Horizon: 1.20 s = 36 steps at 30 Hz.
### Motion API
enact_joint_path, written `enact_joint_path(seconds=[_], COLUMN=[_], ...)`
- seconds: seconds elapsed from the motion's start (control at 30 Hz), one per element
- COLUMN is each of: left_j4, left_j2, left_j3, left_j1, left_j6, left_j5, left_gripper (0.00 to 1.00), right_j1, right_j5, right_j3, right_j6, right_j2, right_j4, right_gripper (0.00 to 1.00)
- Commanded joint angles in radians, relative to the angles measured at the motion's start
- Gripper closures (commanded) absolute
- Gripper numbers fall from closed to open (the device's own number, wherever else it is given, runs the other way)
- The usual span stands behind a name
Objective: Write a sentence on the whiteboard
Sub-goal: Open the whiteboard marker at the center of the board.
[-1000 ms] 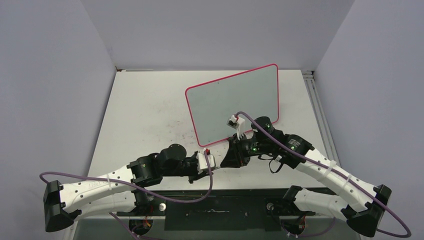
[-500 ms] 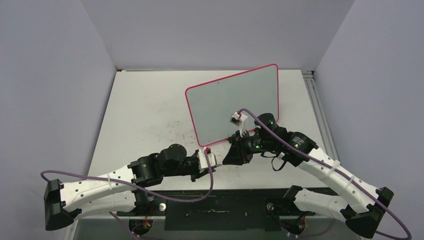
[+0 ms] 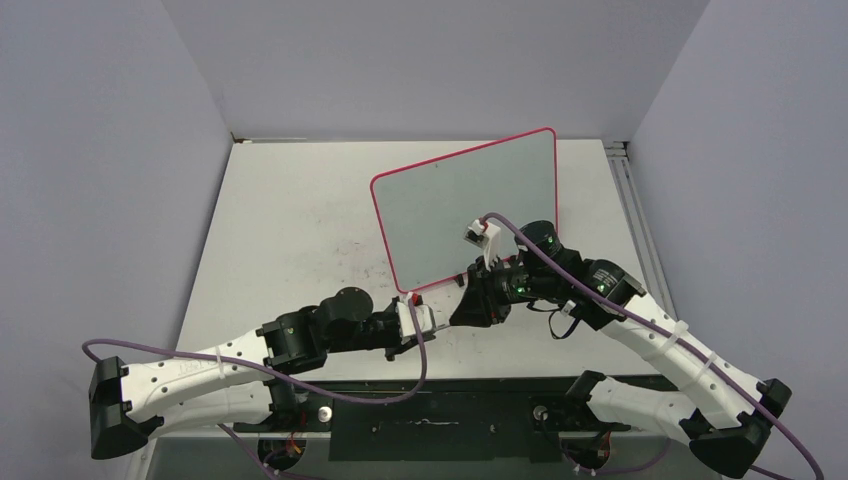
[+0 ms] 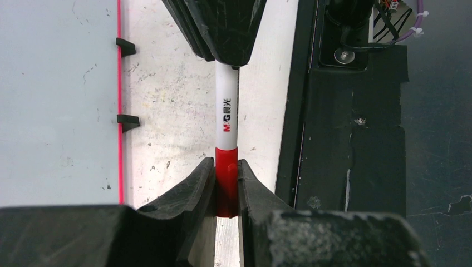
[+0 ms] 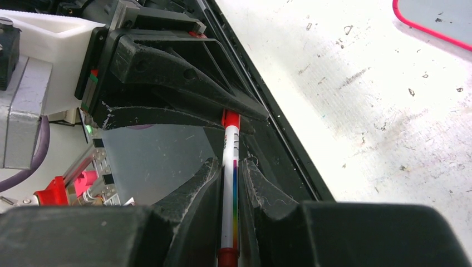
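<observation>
The whiteboard (image 3: 465, 205), white with a pink-red rim, stands tilted at the table's middle. Its face is blank, and no sentence shows on it. A marker (image 4: 226, 111) with a white barrel and a red cap (image 4: 226, 178) is held between both grippers, near the board's front corner. My left gripper (image 4: 226, 164) is shut on the red cap. My right gripper (image 5: 229, 164) is shut on the white barrel (image 5: 229, 183), which carries a rainbow stripe. In the top view the left gripper (image 3: 428, 320) and right gripper (image 3: 462, 308) face each other tip to tip.
The scuffed white tabletop (image 3: 290, 230) runs left of the board. Two small black feet (image 4: 128, 119) stick out from the board's rim toward the marker. A black base rail (image 3: 430, 410) lines the near table edge. Grey walls enclose the table on three sides.
The right arm's wrist has shifted slightly to the right and the left gripper has edged forward. Both grippers stay shut on the marker.
</observation>
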Motion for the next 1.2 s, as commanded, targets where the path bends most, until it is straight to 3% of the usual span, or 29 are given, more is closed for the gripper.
enact_joint_path(seconds=[0.0,0.87,1.17], left_j4=[-0.176,-0.177,-0.180], left_j2=[0.011,0.002,-0.072], left_j3=[-0.014,-0.023,-0.026], left_j1=[0.008,-0.016,-0.008], left_j6=[0.006,0.017,-0.011], left_j5=[-0.065,-0.105,-0.124], left_gripper=[1.00,1.00,1.00], right_j1=[-0.023,-0.039,-0.041], right_j5=[-0.003,-0.016,0.093], right_j3=[0.102,0.201,0.210], right_j6=[-0.039,-0.061,-0.095], right_j2=[-0.049,-0.053,-0.033], right_j4=[-0.042,-0.113,-0.175], right_gripper=[0.95,0.95,0.95])
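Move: The marker already spans the two hands on a slant. The left fingers pinch its red cap and the right fingers its barrel, the cap lying about 4 cm left of the right hand, level fore and aft, and 7 cm below it. The whiteboard's middle lies flat some 44 cm ahead of the left hand, 9 cm to its right and 19 cm below. Rising slowly and drifting right together by about 1.5 cm at first, both hands then pull sharply apart along the slanted marker: the left goes down and left with the red cap, about 9 cm, its fingers tipping some 15 degrees further down, while the right goes up and slightly right with the barrel. Both grips stay closed; at the end the left eases up and the right sinks about 1 cm. ##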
